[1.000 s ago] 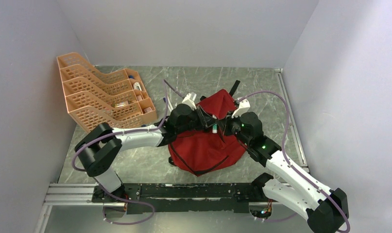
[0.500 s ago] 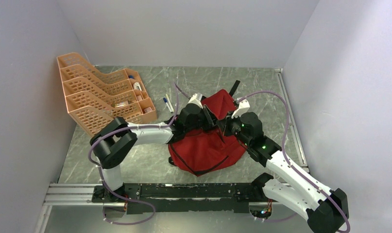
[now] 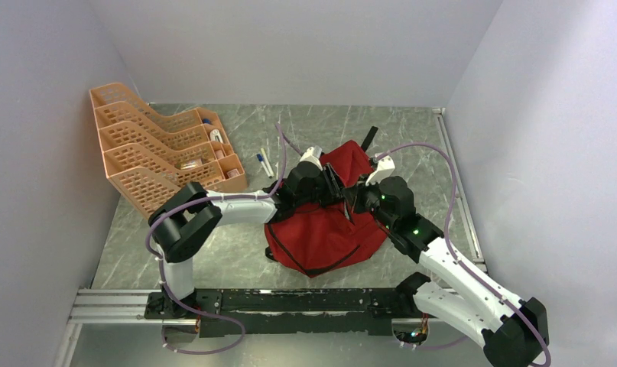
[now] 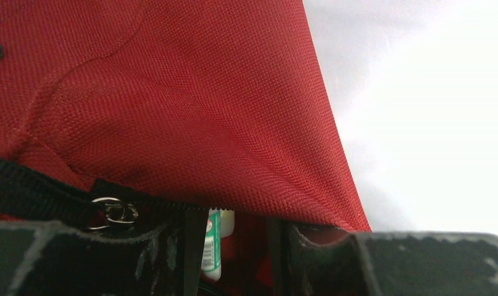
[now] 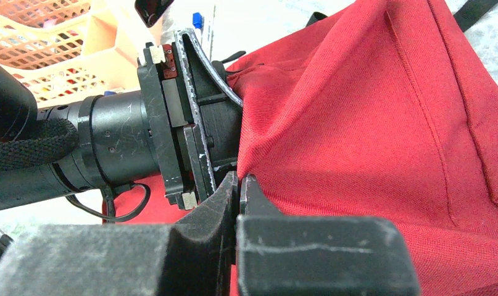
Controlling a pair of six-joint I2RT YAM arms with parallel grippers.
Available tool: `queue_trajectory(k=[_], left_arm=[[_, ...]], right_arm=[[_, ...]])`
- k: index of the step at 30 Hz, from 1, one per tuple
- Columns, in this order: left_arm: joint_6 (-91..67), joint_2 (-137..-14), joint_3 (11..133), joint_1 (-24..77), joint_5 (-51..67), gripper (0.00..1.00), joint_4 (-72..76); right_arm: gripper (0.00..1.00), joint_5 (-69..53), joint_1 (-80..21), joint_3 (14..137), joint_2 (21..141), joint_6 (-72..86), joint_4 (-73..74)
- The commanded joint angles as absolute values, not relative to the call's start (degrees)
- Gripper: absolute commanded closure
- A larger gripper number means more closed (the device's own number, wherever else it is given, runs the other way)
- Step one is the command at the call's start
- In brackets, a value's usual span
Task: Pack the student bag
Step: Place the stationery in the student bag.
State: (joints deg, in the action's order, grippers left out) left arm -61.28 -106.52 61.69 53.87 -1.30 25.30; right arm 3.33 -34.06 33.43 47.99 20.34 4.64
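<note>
The student bag point(image 3: 324, 233) is a red fabric backpack lying mid-table, its upper flap point(image 3: 349, 164) lifted into a peak. My right gripper point(image 3: 352, 205) is shut on the red fabric at the bag's opening; in the right wrist view its tips point(image 5: 239, 185) meet against the cloth point(image 5: 369, 123). My left gripper point(image 3: 337, 191) reaches under the flap from the left. In the left wrist view its jaws point(image 4: 240, 243) stand apart. A white and green tube point(image 4: 214, 243) stands inside the bag by the left finger point(image 4: 172, 253). The flap point(image 4: 190, 111) hangs just above.
An orange plastic tray rack point(image 3: 160, 153) with small items stands at the back left. Two pens point(image 3: 265, 162) lie on the table between rack and bag. A black strap point(image 3: 368, 138) sticks out behind the bag. A metal zipper ring point(image 4: 113, 211) hangs at the opening's black edge.
My left arm has pushed rightward under the flap, carrying the tube out of the top view. Its jaws have parted. The right arm has held still.
</note>
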Motion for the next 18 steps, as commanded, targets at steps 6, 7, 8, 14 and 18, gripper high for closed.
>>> queue_trajectory(k=[6,7,8,14,18], left_arm=[[-54.84,-98.83,59.1,54.21,-2.07,0.6,24.1],[-53.79,-97.56,58.09,54.17,-1.87,0.61,23.57],[-52.58,-96.36,56.84,54.24,-1.38,0.61,23.34],[-46.08,-85.81,45.69,54.28,2.05,0.61,25.18],[-40.58,-77.64,37.76,54.26,0.29,0.6,25.66]], right_arm=[[1.0,2.7,-34.89,34.03,46.33,19.63,4.28],[1.0,3.13,-34.89,34.01,46.18,19.46,4.3],[1.0,3.51,-34.89,33.94,46.07,19.34,4.31],[1.0,4.09,-34.93,34.19,46.69,18.81,3.9],[1.0,3.46,-34.9,33.78,47.26,19.26,2.99]])
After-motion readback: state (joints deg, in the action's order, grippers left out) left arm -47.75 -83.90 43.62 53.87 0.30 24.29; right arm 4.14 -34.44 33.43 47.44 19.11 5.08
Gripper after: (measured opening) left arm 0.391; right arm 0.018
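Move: The blue-capped marker lies on the table about 34 cm left of the open left gripper, 2 cm back and some 13 cm lower. The two pens lie roughly 23 cm left and 10 cm ahead, also 13 cm lower. The green-and-white glue stick is just past the left fingertips in the red bag, about 2 cm ahead, 3 cm right and 6 cm below. From the right hand, the marker is some 34 cm left, level fore-and-aft and 18 cm lower. Draw the empty left gripper out of the red bag's opening, away from the glue stick, about 7 cm left and 5 cm back, rising a few centimetres mostly early on, with the wrist turning some 15 degrees and the fingers left part-open. Keep the right gripper still and shut on the bag's fabric at the opening. ##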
